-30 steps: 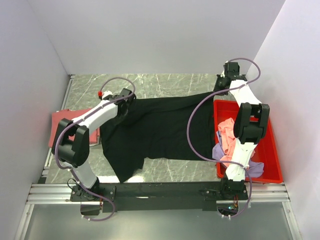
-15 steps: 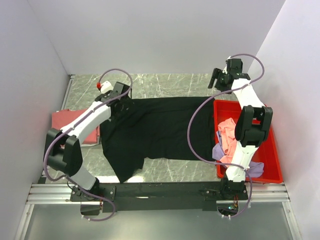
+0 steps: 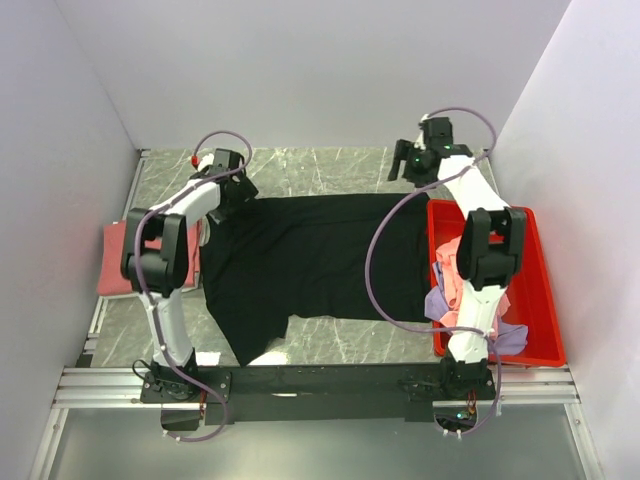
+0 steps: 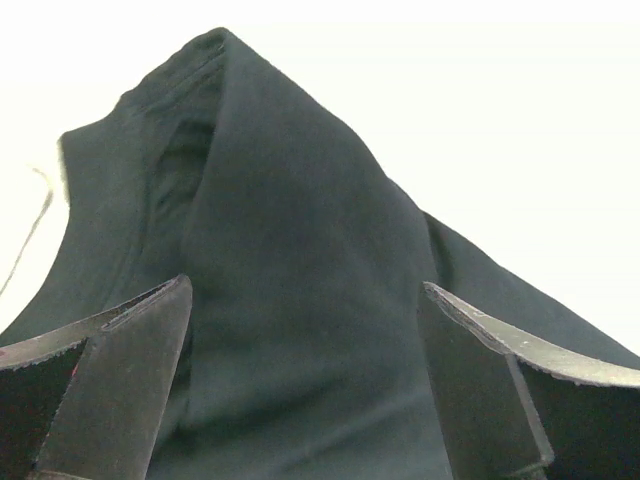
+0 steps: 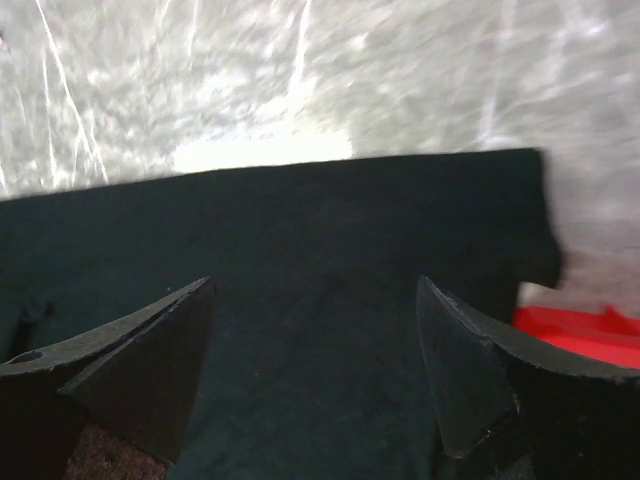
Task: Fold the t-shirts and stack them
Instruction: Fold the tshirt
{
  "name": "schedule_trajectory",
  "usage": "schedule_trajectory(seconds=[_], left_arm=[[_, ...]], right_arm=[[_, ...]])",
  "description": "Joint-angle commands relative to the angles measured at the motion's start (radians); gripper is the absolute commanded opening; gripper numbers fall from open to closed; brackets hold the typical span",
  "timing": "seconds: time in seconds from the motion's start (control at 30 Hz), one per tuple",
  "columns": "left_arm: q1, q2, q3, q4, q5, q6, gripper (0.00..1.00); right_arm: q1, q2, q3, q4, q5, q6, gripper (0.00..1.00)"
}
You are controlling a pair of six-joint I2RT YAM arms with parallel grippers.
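A large black t-shirt [image 3: 310, 260] lies spread across the middle of the table, its far edge straight. My left gripper [image 3: 236, 192] hovers open over its far left corner; in the left wrist view the fingers [image 4: 130, 360] stand wide apart above a raised fold of the black cloth [image 4: 280, 230], holding nothing. My right gripper [image 3: 408, 168] hangs open above the far right corner, and the right wrist view shows the shirt's edge [image 5: 300, 210] below its spread jaws. A salmon-red t-shirt [image 3: 115, 262] lies folded at the left. Pink [image 3: 455, 268] and lavender [image 3: 512, 336] t-shirts sit crumpled in the bin.
A red plastic bin [image 3: 540, 300] stands along the table's right side, its corner [image 5: 570, 335] just beside the black shirt. White walls close in on three sides. A metal rail [image 3: 320, 380] with both arm bases runs along the near edge.
Both grippers opened and let go of the black shirt's far edge, then the left one drew back toward the far wall and the right one shifted toward the middle. The far edge now lies flat and straight.
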Motion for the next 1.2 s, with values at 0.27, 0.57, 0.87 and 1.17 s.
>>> schedule_trajectory(seconds=[0.27,0.57,0.87,1.17], left_arm=[[0.078,0.238,0.260,-0.002,0.082,0.045,0.99],[0.132,0.361,0.390,-0.032,0.104,0.055,1.00],[0.160,0.387,0.513,-0.039,0.139,0.098,0.99],[0.137,0.175,0.380,0.038,0.182,0.126,1.00]], right_arm=[[0.052,0.169,0.091,-0.037,0.018,0.072,0.87],[0.052,0.281,0.197,-0.067,-0.007,0.098,0.88],[0.052,0.322,0.330,-0.122,-0.015,0.068,0.88],[-0.012,0.175,0.225,-0.186,0.131,0.046,0.84]])
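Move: The left hand is open about 3 cm above the t-shirt, whose far left corner lies roughly 4 cm ahead and 7 cm to its left; the folded red stack is some 22 cm to its left and 18 cm back. The t-shirt's far right corner lies about 3 cm ahead, 7 cm right and 9 cm below the open right hand; the red bin's middle is some 22 cm right and 31 cm back from it. With its fingers held wide open, the left hand dips about 3 cm onto the black t-shirt, then slides low across the table some 8 cm forward and 4–5 cm left, dragging the cloth under its fingers, before easing up slightly. The right hand, also open, drops about 9 cm onto the cloth near the far edge while drifting left and tipping some 12 degrees further down, sweeps about 3 cm forward, then starts to lift and shifts back to the right. ##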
